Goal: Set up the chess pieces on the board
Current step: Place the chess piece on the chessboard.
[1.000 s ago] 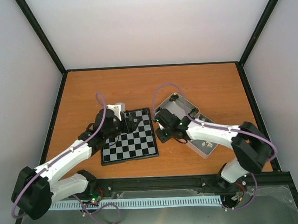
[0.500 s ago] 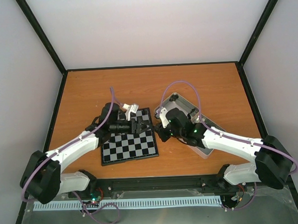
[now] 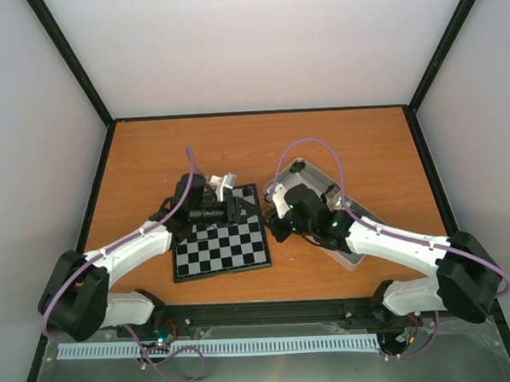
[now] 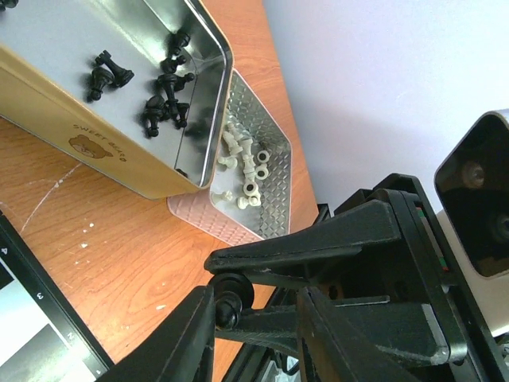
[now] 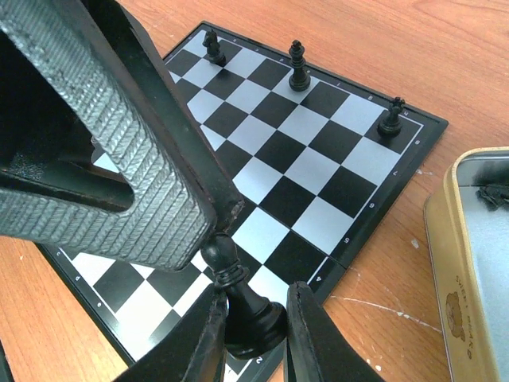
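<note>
My right gripper [image 5: 254, 298] is shut on the base of a black chess piece [image 5: 248, 306], holding it over the board [image 5: 318, 175] at its right edge. My left gripper [image 4: 254, 306] has come up to it from the left. Its jaws stand partly closed around the piece's head [image 4: 227, 298], which touches one finger while a gap stays to the other. Seen from above, the left gripper [image 3: 239, 211] and right gripper [image 3: 272, 227] meet at the board's [image 3: 219, 248] upper right. Three black pieces [image 5: 299, 68] stand along the board's far rows.
A gold-sided tin [image 4: 79, 143] right of the board holds several loose black pieces [image 4: 163, 99]. Against it lies a shallow patterned tin [image 4: 266, 119] with several cream-white pieces [image 4: 246, 163]. The top view shows both tins [image 3: 310, 175] under the right arm. The walls stand well back from the board.
The left arm swung from over the board to its right edge and its jaws narrowed around the piece's head. The right gripper shifted slightly and kept hold of the piece.
</note>
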Tool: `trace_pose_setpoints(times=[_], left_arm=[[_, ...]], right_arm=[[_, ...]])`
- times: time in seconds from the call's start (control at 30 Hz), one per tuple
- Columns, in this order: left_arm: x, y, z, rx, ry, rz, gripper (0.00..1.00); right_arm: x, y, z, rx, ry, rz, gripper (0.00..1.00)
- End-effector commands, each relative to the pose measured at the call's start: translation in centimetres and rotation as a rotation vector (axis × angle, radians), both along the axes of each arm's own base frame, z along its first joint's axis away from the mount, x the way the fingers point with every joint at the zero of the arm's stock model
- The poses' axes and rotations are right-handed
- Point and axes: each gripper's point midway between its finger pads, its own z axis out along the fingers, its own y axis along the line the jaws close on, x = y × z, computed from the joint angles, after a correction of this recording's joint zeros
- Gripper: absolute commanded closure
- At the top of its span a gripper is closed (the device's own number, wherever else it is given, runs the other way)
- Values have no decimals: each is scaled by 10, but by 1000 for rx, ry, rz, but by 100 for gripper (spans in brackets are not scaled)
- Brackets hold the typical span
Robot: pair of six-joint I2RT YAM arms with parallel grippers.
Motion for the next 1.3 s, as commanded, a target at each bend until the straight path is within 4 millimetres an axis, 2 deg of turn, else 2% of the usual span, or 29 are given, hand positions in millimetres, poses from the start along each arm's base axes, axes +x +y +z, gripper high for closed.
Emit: trace_pose_setpoints(times=[0.0, 0.27, 0.4, 0.53, 0.6, 0.67, 0.8, 0.87, 0.93, 1.03, 1.27], left_arm=[[8, -1, 7, -32, -15, 23, 71], [6, -3, -5, -12, 13, 0, 71], [6, -3, -6, -7, 10, -4, 84], [7, -3, -2, -11, -2, -2, 90], [7, -3, 0, -11, -15, -3, 93], [9, 0, -1, 15, -30, 13, 93], [30, 19, -9, 190, -104, 120, 93], [44, 35, -16, 319, -147, 194, 93], [61, 56, -24, 466, -190, 280, 93], [79, 74, -30, 606, -228, 345, 92], [121, 82, -46, 788, -250, 408, 93]], right_arm=[[-1, 6, 10, 34, -35, 25, 85], [0, 7, 11, 46, -32, 12, 85], [0, 7, 11, 47, -29, 11, 85], [0, 7, 9, 42, -23, 13, 84], [1, 6, 8, 35, -17, 1, 80], [2, 4, 7, 28, -3, -19, 69], [9, -8, 3, -5, 8, -103, 45], [13, -17, 2, -24, -1, -155, 39], [16, -24, 0, -40, -4, -195, 36], [19, -35, -4, -60, -6, -252, 34], [24, -49, -8, -103, -15, -326, 34]])
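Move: At the chessboard's right edge, some 14 cm above the table, the chess piece is in the right fingertips, about 1 cm to the right of and 1 cm below the half-open left hand's point. From the left hand, the empty back-row square lies roughly 9 cm ahead and 10 cm left, the corner piece 9 ahead and 5 left, and the tall piece 9 ahead and 13 left. The yellow box lies 8 cm ahead and 10 right. Sinking about 1 cm, the left fingers close on the chess piece's head end while the right hand holds its other end almost still. The right fingers then open and draw back about 4 cm to the right, slightly forward, turning clockwise. The left keeps its pinch and swings some 10 cm forward and 6 left, sinking a little more, towards the empty back-row square, its wrist tipping some 40 degrees so the fingers point down. ##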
